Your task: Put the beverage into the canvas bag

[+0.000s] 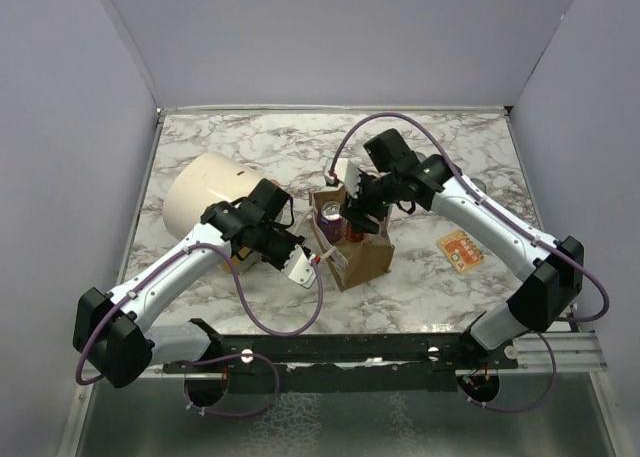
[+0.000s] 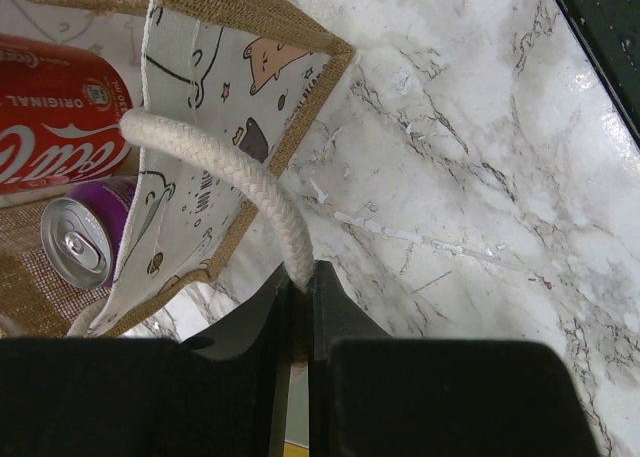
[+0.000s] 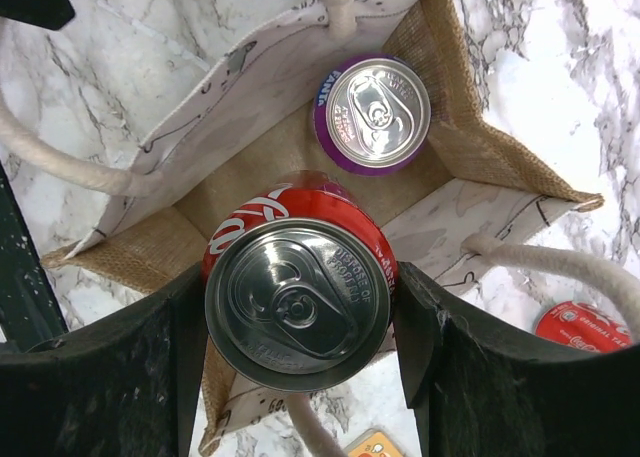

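Note:
The canvas bag (image 1: 368, 259) stands open mid-table, tan burlap with a white printed lining (image 2: 200, 67) (image 3: 480, 147). My left gripper (image 1: 308, 267) (image 2: 302, 279) is shut on one cream rope handle (image 2: 235, 162) and holds it out to the bag's left. My right gripper (image 1: 356, 215) (image 3: 298, 307) is shut on a red Coca-Cola can (image 3: 297, 297) (image 2: 50, 117), held upright over the bag's open mouth. A purple Fanta can (image 3: 375, 112) (image 2: 78, 239) (image 1: 329, 217) stands inside the bag.
A large cream cylinder (image 1: 205, 192) lies at the left behind my left arm. An orange card (image 1: 460, 250) (image 3: 375, 445) lies right of the bag. Another red can (image 3: 585, 327) lies on the marble beside the bag. Walls enclose the table.

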Available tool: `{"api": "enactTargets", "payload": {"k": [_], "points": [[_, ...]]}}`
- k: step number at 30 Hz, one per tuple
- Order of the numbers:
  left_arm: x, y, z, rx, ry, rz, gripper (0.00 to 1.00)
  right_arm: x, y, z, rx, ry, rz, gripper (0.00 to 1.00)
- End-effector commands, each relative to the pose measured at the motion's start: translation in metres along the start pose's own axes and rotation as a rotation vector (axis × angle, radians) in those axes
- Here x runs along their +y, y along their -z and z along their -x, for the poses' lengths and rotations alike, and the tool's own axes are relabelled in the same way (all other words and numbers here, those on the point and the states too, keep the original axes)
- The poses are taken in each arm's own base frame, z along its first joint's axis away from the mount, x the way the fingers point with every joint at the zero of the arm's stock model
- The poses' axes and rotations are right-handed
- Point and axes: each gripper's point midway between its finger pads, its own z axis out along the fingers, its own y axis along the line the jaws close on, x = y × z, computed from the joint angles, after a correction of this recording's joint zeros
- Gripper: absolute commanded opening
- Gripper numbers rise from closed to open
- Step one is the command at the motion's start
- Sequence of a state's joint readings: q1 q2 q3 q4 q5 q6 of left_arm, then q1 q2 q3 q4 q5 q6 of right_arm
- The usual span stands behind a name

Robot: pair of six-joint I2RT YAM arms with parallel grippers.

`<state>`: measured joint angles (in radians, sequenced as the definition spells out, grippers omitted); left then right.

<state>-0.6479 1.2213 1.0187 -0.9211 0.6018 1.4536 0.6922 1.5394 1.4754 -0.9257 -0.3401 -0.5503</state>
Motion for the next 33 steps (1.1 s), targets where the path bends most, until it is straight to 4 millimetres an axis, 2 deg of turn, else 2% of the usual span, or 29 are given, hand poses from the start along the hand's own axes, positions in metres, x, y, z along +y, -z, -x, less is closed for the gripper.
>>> {"api": "enactTargets", "payload": {"k": [1,7,15,21,33], "points": [[-0.003,-0.001,0.004,-0.028,-0.003,-0.012,0.0,-0.014,-0.008,0.009,-0.032,0.024,-0.058,0.01],[-0.004,0.0,0.004,-0.027,-0.011,-0.005,0.0,-0.021,-0.027,-0.004,-0.008,-0.024,-0.089,0.01],[-0.005,0.0,0.005,-0.032,-0.018,-0.003,0.0,-0.023,-0.049,-0.011,0.0,-0.087,-0.081,0.01],[-0.004,0.002,0.006,-0.034,-0.017,-0.002,0.0,-0.017,-0.062,-0.019,0.017,-0.121,-0.042,0.01],[-0.004,0.001,0.006,-0.035,-0.018,-0.004,0.0,0.001,-0.076,-0.025,-0.016,-0.141,0.034,0.01]]}}
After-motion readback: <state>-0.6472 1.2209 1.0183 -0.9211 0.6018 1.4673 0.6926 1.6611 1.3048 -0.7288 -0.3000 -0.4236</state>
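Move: The right hand holds the red cola can over the open canvas bag; the free floor it is meant for lies about 1 cm ahead and some 16 cm below. The purple can standing in the bag is about 7 cm ahead, 5 cm to the left and 10 cm below; the bag's right handle is roughly 4 cm ahead, 8 cm to the right. From the left hand, that floor spot lies about 6 cm ahead and 12 cm right. Straight down into the bag goes the right hand, about 8.5 cm, keeping its grip on the cola can and lowering it beside the purple can, on that can's near right side. On the way the wrist turns only some 10 degrees, partly clockwise. The left hand stays put, fingers still closed on the bag's left handle. ##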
